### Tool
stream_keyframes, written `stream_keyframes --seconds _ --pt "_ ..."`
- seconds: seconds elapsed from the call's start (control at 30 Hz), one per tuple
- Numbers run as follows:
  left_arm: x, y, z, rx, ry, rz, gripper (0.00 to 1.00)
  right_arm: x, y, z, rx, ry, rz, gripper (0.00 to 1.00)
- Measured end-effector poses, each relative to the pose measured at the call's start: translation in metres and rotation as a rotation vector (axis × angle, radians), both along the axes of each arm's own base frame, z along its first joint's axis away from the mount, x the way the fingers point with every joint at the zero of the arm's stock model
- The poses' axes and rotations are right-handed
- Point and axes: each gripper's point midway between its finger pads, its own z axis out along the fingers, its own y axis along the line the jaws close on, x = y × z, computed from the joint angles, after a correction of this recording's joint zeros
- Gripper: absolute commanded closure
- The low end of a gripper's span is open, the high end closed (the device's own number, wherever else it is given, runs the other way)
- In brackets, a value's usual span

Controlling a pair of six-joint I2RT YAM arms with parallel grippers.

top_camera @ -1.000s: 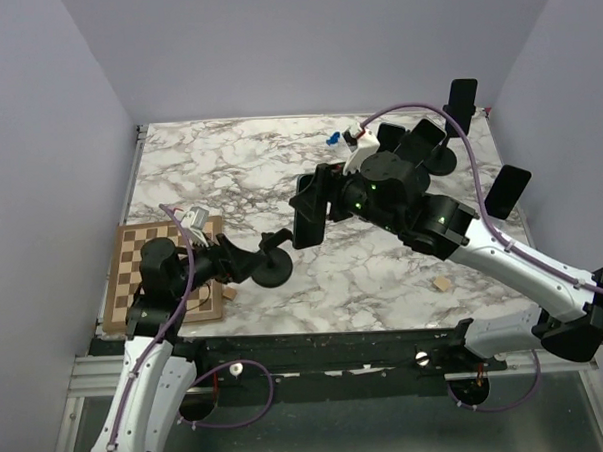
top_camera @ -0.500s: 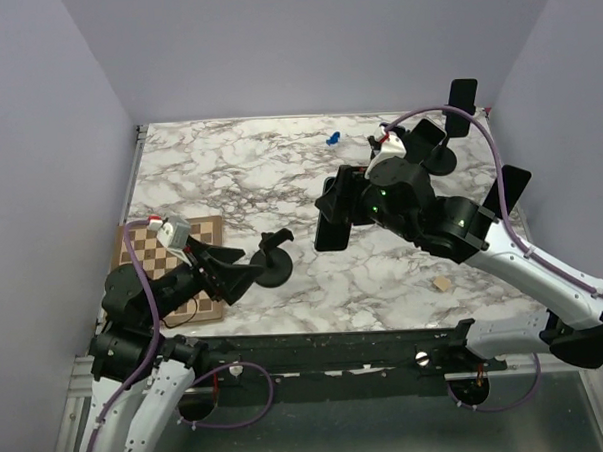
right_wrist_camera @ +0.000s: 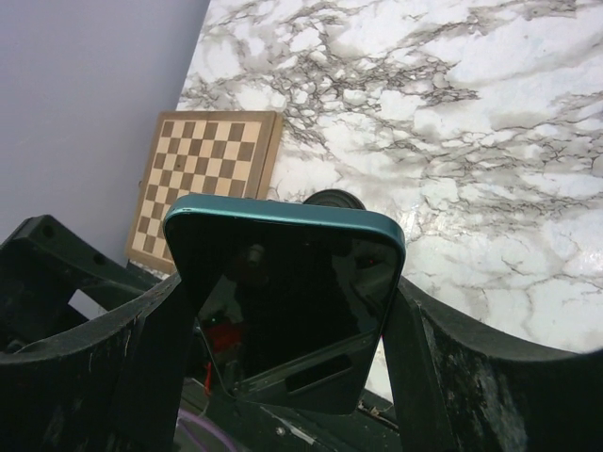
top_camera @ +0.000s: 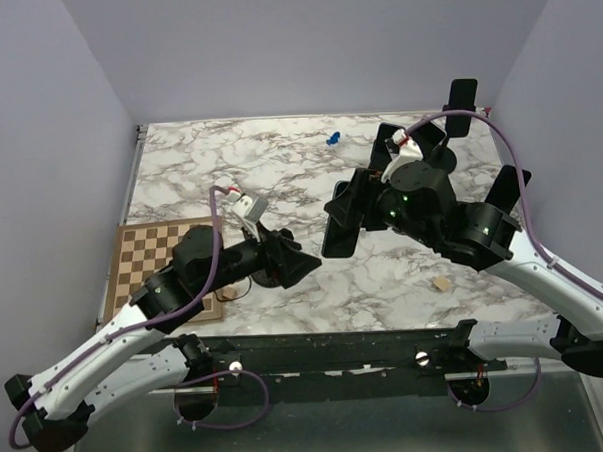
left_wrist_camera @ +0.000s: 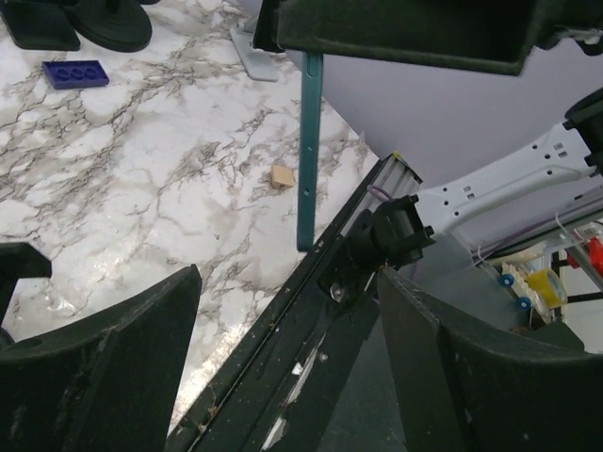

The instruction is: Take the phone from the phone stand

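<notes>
The phone [top_camera: 336, 227], a dark slab with a teal frame, hangs tilted above the table, clear of the stand. My right gripper [top_camera: 343, 216] is shut on it. In the right wrist view the phone [right_wrist_camera: 283, 301] fills the gap between both fingers. My left gripper [top_camera: 301, 266] is open and empty, high at the front centre, left of the phone. From the left wrist the phone [left_wrist_camera: 308, 151] shows edge-on as a teal strip beyond the left gripper [left_wrist_camera: 287, 282]. The phone stand is mostly covered by my left gripper; only the stand's dark round part [right_wrist_camera: 334, 199] peeks above the phone.
A chessboard [top_camera: 148, 263] lies at the front left. A blue brick [top_camera: 332, 139] sits at the back. A small wooden block [top_camera: 441, 283] lies near the front edge on the right. Other stands with phones [top_camera: 463, 104] crowd the back right corner.
My left arm has swung from beside the chessboard to the right, over the stand, its jaws wide. The right gripper has carried the phone a little right and tilted it.
</notes>
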Motion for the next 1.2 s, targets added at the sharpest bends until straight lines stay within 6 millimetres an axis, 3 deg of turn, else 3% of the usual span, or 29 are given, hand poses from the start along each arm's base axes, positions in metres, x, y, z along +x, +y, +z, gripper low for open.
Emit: stream_keyframes --seconds 0.23,0.4,0.63,0.9,1.0,1.03,1.07,1.1,1.17,1.2 --pt "0.016 -0.044 -0.001 0.064 -0.001 0.020 0.47 -0.012 -0.011 0.005 0.037 0.005 0.010 0.99" --pt "0.016 -0.057 0.006 0.041 -0.020 0.024 0.58 -0.019 -0.021 0.010 0.061 -0.001 0.007 0.99" --pt "0.012 -0.080 0.003 0.022 -0.010 -0.008 0.61 -0.024 -0.029 0.003 0.047 0.012 0.005 0.99" --pt "0.006 -0.094 0.009 -0.026 0.003 -0.049 0.79 -0.031 -0.033 -0.001 0.057 0.025 0.023 0.99" --pt "0.003 -0.099 0.014 -0.054 0.002 -0.071 0.81 -0.034 -0.034 0.002 0.071 0.025 0.026 0.99" --pt "0.003 -0.100 0.014 -0.056 0.003 -0.077 0.87 -0.034 -0.035 0.002 0.070 0.025 0.025 0.99" --pt "0.002 -0.103 0.012 -0.052 0.008 -0.086 1.00 -0.034 -0.038 0.000 0.063 0.028 0.021 0.99" --pt "0.002 -0.105 0.011 -0.047 0.012 -0.092 1.00 -0.034 -0.039 -0.001 0.058 0.029 0.016 0.99" --pt "0.002 -0.111 0.008 -0.036 0.024 -0.104 1.00 -0.032 -0.045 -0.004 0.042 0.028 -0.004 0.94" --pt "0.003 -0.113 0.006 -0.032 0.027 -0.107 1.00 -0.032 -0.048 -0.006 0.035 0.029 -0.012 0.84"
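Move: The phone is already in the right gripper, its middle some 3 cm back, 2 cm left and 2 cm below that hand's point; the open left gripper waits about 9 cm back, 10 cm left and 5 cm below the right hand. From the left hand, the phone's middle lies roughly 8 cm right, 6 cm ahead and 3 cm higher. The empty phone stand is 7 cm left, 6 cm ahead and 19 cm below the left hand. Rightwards, about 11 cm and nearly level, the left hand reaches to the phone's free lower end, its wide-open fingers closing on the way until they pinch the thin phone across its faces. The right hand keeps its grip on the phone's edges and eases about 5 cm right and 3 cm back. ##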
